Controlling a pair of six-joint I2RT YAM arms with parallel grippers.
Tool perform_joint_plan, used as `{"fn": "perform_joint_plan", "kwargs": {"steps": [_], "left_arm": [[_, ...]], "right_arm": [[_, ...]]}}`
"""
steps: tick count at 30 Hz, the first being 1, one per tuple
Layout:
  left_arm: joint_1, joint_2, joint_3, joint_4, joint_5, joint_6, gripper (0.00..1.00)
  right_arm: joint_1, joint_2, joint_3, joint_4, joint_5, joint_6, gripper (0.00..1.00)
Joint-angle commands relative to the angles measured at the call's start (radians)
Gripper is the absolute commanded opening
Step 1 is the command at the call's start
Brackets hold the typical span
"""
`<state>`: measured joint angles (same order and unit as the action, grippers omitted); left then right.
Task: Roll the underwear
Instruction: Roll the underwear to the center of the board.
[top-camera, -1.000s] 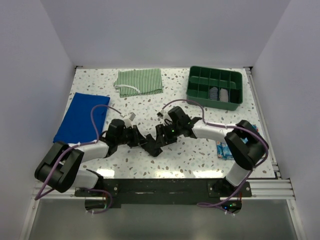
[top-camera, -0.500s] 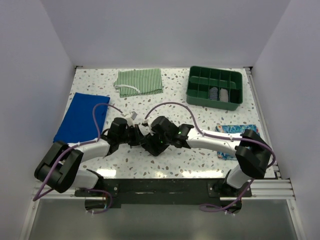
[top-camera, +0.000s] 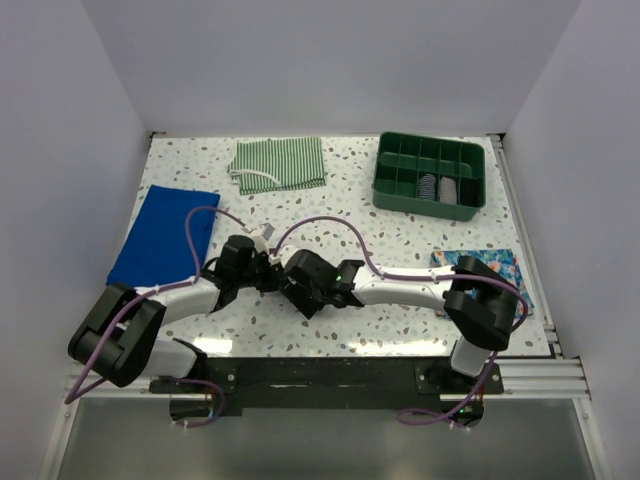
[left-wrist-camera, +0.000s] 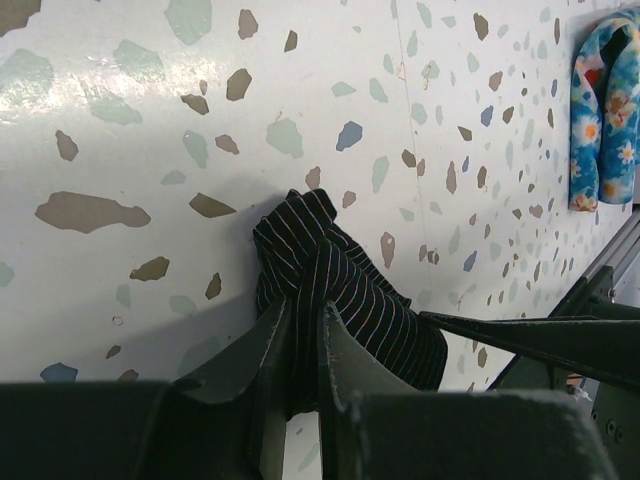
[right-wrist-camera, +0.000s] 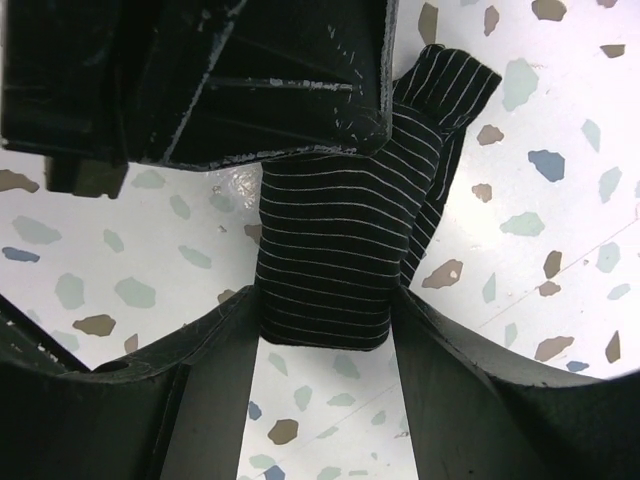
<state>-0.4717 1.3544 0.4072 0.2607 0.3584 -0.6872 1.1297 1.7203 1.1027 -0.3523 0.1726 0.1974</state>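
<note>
The underwear (left-wrist-camera: 340, 290) is a dark roll with thin white pinstripes, lying on the speckled table near its front middle (top-camera: 291, 284). My left gripper (left-wrist-camera: 303, 310) is shut on one end of the roll, with fabric pinched between its fingers. From the other side, my right gripper (right-wrist-camera: 325, 300) straddles the roll (right-wrist-camera: 330, 260), its fingers still part open. In the top view the left gripper (top-camera: 272, 277) and the right gripper (top-camera: 303, 292) meet over the roll and hide most of it.
A green-and-white striped cloth (top-camera: 278, 163) lies at the back. A blue cloth (top-camera: 160, 235) lies at the left. A green divided tray (top-camera: 425, 208) at the back right holds rolled items (top-camera: 437, 187). A floral cloth (top-camera: 485, 275) lies near the right edge.
My right gripper has turned at the roll beside the left gripper, its arm uncovering more of the floral cloth. The left gripper has stayed put.
</note>
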Motion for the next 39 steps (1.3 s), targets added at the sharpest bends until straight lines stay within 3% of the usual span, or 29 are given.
{"fn": "perform_joint_plan", "kwargs": {"steps": [1,8,18,29,33,34,39], "left_arm": [[-0.002,0.003,-0.007,-0.080,-0.065,0.031,0.03],[-0.002,0.012,-0.004,-0.078,-0.064,0.029,0.03],[-0.002,0.014,-0.002,-0.081,-0.067,0.028,0.03],[-0.004,0.012,-0.007,-0.081,-0.067,0.029,0.03],[-0.002,0.012,-0.013,-0.072,-0.062,0.025,0.03],[-0.002,0.012,-0.013,-0.072,-0.062,0.025,0.03],[-0.002,0.012,-0.013,-0.075,-0.064,0.029,0.03]], "right_arm": [[0.027,-0.007,0.034,0.010,0.179,-0.021,0.58],[0.030,-0.074,0.025,0.022,0.154,-0.030,0.59],[0.056,-0.013,0.037,0.052,0.114,-0.012,0.59],[0.058,0.048,0.020,0.068,0.180,0.034,0.58],[0.056,0.062,0.017,0.061,0.205,0.034,0.47],[0.058,0.067,0.016,0.059,0.202,0.033,0.37],[0.058,0.078,-0.018,0.070,0.159,0.034,0.17]]}}
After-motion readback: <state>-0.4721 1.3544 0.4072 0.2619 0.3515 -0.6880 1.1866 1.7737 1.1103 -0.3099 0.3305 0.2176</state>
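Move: Just ahead of the right hand lies the dark striped underwear, folded small, its middle about 3 cm farther out, 3 cm to the left and 2 cm below; the near-right end already sits between the open fingers. The left fingertips, closed on its other end, are some 4 cm ahead and 5 cm left of the right hand. From the left hand, the underwear's middle is roughly 1 cm back, 2 cm right and 1 cm below. The flowered cloth is some 42 cm right and 4 cm ahead of the right hand. Hovering over the near end of the underwear, the right hand first lifts about 1.5 cm, then sinks some 2.5 cm, with its fingertips pitched up only slightly. Once low, its fingers close from over half open and pinch the near-right end of the cloth, while the left hand stays put and keeps its grip on the other end. ##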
